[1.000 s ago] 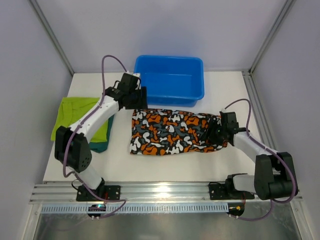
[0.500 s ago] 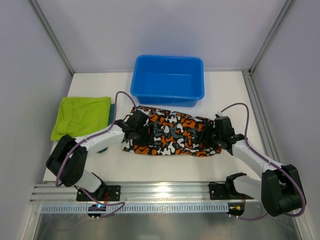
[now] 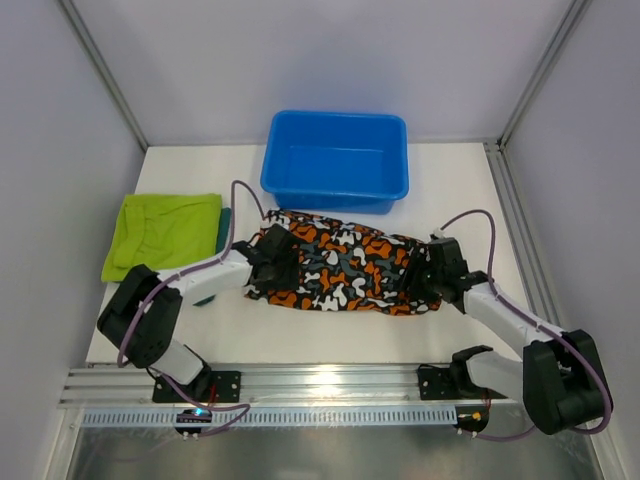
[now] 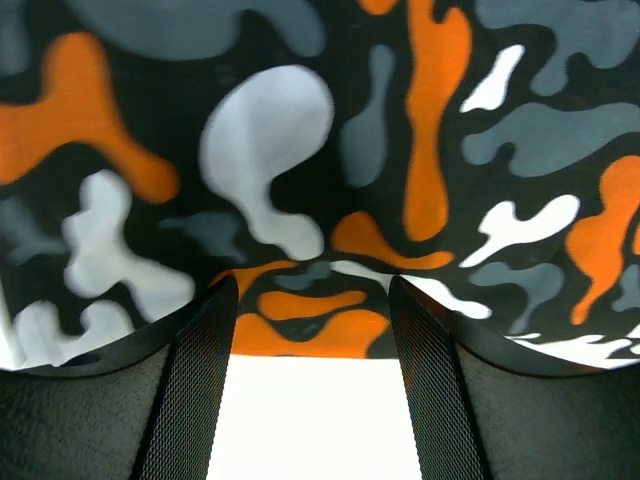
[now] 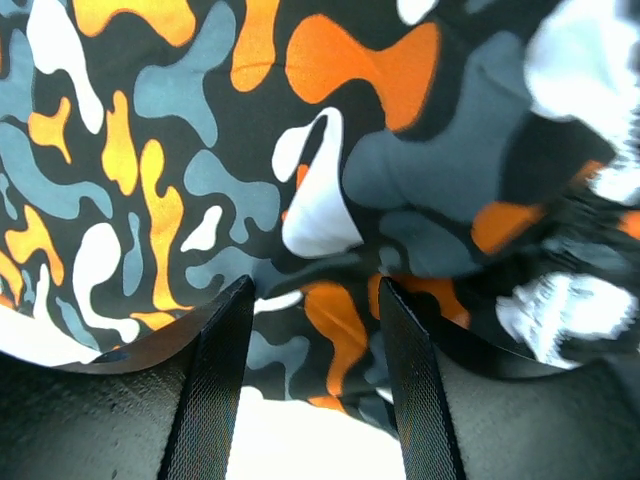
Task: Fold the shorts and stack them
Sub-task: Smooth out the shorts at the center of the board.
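The camouflage shorts lie spread across the middle of the table, just in front of the tub. My left gripper sits low at their left end, open. In the left wrist view the cloth's edge lies between the fingertips, with bare table behind it. My right gripper is at the right end, also open, and the printed cloth reaches in between its fingers. The lime shorts lie folded at the left on the teal shorts, of which only an edge shows.
A blue plastic tub stands at the back centre, close behind the camouflage shorts. White walls and metal posts close in the table on the left, back and right. The rail with both arm bases runs along the near edge.
My left arm swung down from beside the tub to the left end of the camouflage shorts. The right gripper edged left, and the shorts shifted slightly left.
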`<control>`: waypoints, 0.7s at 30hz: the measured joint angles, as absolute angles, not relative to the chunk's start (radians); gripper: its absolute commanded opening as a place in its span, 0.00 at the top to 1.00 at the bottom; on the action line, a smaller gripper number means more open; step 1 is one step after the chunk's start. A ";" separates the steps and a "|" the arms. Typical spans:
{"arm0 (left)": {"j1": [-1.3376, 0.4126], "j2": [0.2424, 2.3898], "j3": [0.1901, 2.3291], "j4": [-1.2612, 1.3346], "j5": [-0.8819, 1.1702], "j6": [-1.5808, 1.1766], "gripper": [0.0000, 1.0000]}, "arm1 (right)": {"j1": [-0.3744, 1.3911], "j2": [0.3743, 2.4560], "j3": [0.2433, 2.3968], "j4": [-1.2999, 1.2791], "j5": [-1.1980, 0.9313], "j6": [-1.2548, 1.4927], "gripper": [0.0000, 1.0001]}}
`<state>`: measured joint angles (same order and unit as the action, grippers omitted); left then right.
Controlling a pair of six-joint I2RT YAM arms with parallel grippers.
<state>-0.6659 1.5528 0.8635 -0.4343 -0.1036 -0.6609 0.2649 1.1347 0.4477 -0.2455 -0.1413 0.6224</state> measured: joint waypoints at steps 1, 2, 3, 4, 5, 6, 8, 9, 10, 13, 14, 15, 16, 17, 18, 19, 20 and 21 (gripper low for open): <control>-0.665 1.540 0.863 -0.453 -0.122 -0.660 0.35 | 0.265 1.121 0.460 -0.277 -0.126 0.616 0.44; -0.665 1.521 0.866 -0.476 -0.138 -0.658 0.35 | 0.266 1.106 0.476 -0.309 -0.113 0.607 0.44; -0.665 1.502 0.872 -0.498 -0.147 -0.655 0.34 | 0.266 1.086 0.506 -0.356 -0.091 0.593 0.44; -0.665 1.479 0.883 -0.520 -0.155 -0.651 0.34 | 0.265 1.066 0.545 -0.393 -0.065 0.580 0.43; -0.665 1.461 0.901 -0.542 -0.155 -0.646 0.34 | 0.253 1.057 0.594 -0.427 -0.043 0.564 0.44; -0.665 1.449 0.923 -0.558 -0.154 -0.644 0.34 | 0.238 1.055 0.648 -0.444 -0.024 0.546 0.43; -0.666 1.439 0.991 -0.574 -0.144 -0.635 0.34 | 0.178 1.077 0.741 -0.436 -0.002 0.515 0.44; -0.670 1.439 1.028 -0.576 -0.134 -0.627 0.34 | 0.150 1.092 0.768 -0.426 -0.001 0.505 0.44; -0.675 1.440 1.061 -0.575 -0.130 -0.623 0.34 | 0.113 1.133 0.794 -0.415 -0.003 0.496 0.44; -0.715 1.449 1.135 -0.572 -0.112 -0.613 0.34 | 0.033 1.273 0.827 -0.375 -0.022 0.476 0.44; -0.730 1.456 1.148 -0.570 -0.109 -0.610 0.34 | 0.020 1.331 0.826 -0.368 -0.029 0.472 0.44; -0.749 1.467 1.163 -0.570 -0.105 -0.605 0.34 | 0.014 1.379 0.826 -0.368 -0.036 0.469 0.44; -0.766 1.481 1.174 -0.569 -0.100 -0.601 0.35 | 0.011 1.427 0.826 -0.369 -0.046 0.466 0.44; -0.779 1.496 1.180 -0.567 -0.095 -0.598 0.34 | 0.011 1.467 0.827 -0.367 -0.055 0.461 0.44; -0.791 1.514 1.183 -0.566 -0.088 -0.595 0.34 | 0.011 1.498 0.827 -0.367 -0.067 0.453 0.44; -0.800 1.530 1.184 -0.566 -0.083 -0.594 0.35 | 0.011 1.519 0.828 -0.367 -0.077 0.446 0.44; -0.805 1.547 1.184 -0.568 -0.079 -0.593 0.34 | 0.011 1.540 0.834 -0.369 -0.088 0.436 0.43; -0.806 1.562 1.184 -0.570 -0.077 -0.593 0.34 | 0.011 1.546 0.842 -0.373 -0.093 0.428 0.40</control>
<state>-0.8062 1.5616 1.1835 -0.5701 -0.0769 -0.5930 0.0113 1.5455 0.8417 -0.3725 -0.0929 0.4278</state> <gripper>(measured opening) 0.654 0.565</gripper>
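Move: The middle of the camo shorts lies about 16 cm right and 7 cm ahead of the left hand, whose tips are down near the cloth's near edge. From that hand, the blue bin is some 34 cm ahead and 15 cm right. The far right corner of the shorts lies roughly 10 cm ahead and 10 cm right of the right hand, with the bin 35 cm ahead and 20 cm left; all heights nearly level with the tips. Both open grippers lift off the camo shorts. The right one hops outward in an arc about 10 cm high, some 9 cm forward and 8 cm right, and comes down onto the cloth by its far right corner. The left one climbs about 12 cm while carrying right over the shorts towards their middle, turns slightly clockwise, then begins sinking again, still well clear of the cloth. ##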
